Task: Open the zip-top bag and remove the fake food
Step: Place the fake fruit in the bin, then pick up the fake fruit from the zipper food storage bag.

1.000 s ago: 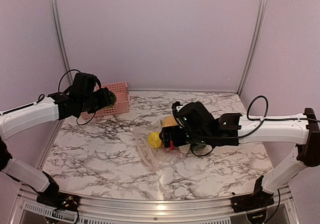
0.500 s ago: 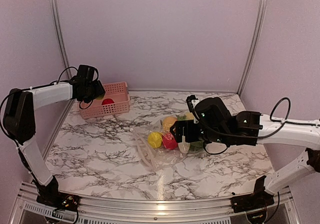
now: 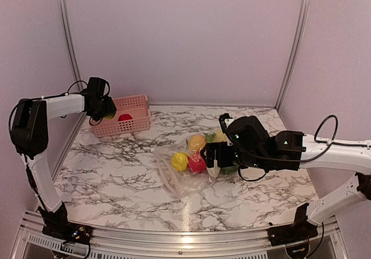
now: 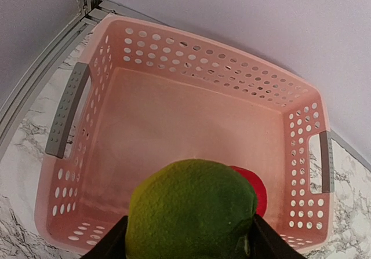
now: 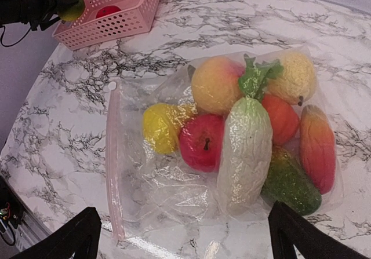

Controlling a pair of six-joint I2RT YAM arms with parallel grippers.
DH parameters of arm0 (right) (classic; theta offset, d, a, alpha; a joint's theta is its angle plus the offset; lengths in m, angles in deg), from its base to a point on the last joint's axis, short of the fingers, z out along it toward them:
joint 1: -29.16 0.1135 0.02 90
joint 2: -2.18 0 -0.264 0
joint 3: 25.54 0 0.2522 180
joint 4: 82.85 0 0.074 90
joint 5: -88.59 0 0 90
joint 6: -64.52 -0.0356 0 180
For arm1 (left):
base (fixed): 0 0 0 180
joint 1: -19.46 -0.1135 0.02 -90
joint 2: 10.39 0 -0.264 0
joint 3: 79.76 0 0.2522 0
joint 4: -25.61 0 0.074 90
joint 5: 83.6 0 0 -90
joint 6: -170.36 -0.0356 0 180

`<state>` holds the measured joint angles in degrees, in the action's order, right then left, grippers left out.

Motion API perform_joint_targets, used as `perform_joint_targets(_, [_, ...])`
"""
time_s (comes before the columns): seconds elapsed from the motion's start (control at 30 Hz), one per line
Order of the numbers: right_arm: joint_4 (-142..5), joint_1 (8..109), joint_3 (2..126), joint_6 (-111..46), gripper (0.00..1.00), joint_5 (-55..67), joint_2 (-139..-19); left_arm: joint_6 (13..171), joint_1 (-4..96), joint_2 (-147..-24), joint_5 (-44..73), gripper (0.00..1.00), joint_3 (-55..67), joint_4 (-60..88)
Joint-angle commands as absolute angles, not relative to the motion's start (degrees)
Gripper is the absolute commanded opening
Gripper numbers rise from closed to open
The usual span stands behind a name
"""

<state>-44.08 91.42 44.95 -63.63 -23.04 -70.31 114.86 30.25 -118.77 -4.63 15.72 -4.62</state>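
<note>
The zip-top bag (image 3: pixel 181 181) lies flat mid-table, its pink zip strip (image 5: pixel 112 160) along the left edge. Fake food shows through the plastic: a yellow lemon (image 5: pixel 161 127), a red apple (image 5: pixel 203 142), a pale green-white vegetable (image 5: pixel 244 154), a peach (image 5: pixel 215 84) and others. My right gripper (image 3: pixel 213 154) hovers open well above the bag's right part; in the wrist view its fingertips (image 5: pixel 81 236) flank the bag's near end. My left gripper (image 3: pixel 106 110) is shut on a green fruit (image 4: pixel 191 210) above the pink basket (image 4: pixel 174 120).
The pink basket (image 3: pixel 132 120) stands at the table's back left corner against the wall rail, with a red toy piece (image 4: pixel 255 190) on its floor. Bare marble table (image 3: pixel 110 172) lies between basket and bag.
My left arm has swung back and left, carrying the green fruit over the basket's left end. My right gripper has drawn back to the right, uncovering the food in the bag.
</note>
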Motion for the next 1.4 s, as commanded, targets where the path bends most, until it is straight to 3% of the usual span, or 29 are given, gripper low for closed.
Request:
perform_joint_targets(0.0, [-42.76,91.94,44.74,-64.49,0.99,-23.82,-69.67,112.99,29.75,-119.96,-3.74,0.56,18.21,-6.46])
perform_joint_targets(0.33, [-43.05,91.93,44.41,-64.38,0.99,-23.75,-69.65,111.41,29.74,-117.64,-3.41,0.83,18.63,-7.41])
perform_joint_targets(0.63, [-44.47,91.96,43.51,-64.33,0.99,-23.40,-70.20,112.24,29.90,-112.28,-0.39,0.85,14.95,-6.48])
perform_joint_targets(0.93, [-46.73,91.94,45.70,-62.82,0.99,-22.30,-73.89,117.85,32.51,-100.80,5.58,0.85,-0.41,-0.71])
perform_joint_targets(1.2, [-48.59,91.96,50.10,-60.90,0.99,-21.31,-79.75,122.86,40.11,-90.50,8.48,0.85,-14.63,4.50])
perform_joint_targets(1.37, [-51.46,90.33,51.59,-60.03,0.92,-18.64,-82.89,127.41,47.66,-87.95,9.96,0.85,-21.19,8.69])
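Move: The left hand holds the green fruit in the bin's near part; the bin's middle lies about 5 cm ahead, 2 cm right and 7 cm below, the red fruit in it 3 cm ahead, 5 cm right, 7 cm below. From the right hand the bag's loose film is some 7 cm left, 1 cm ahead, 15 cm below; the red apple lies 5 cm ahead and 2 cm left, the yellow fruit 6 cm ahead and 8 cm left, both 13 cm below. Open the left gripper where it is to let go of the green fruit in the bin, rise about 4 cm clear, then swing back some 15 cm and 10 cm right towards the bag, sinking again and yawing clockwise with the fingers left open. Late on, lower the open right hand about 3 cm and carry it 4 cm left over the bag, towards its loose film. ##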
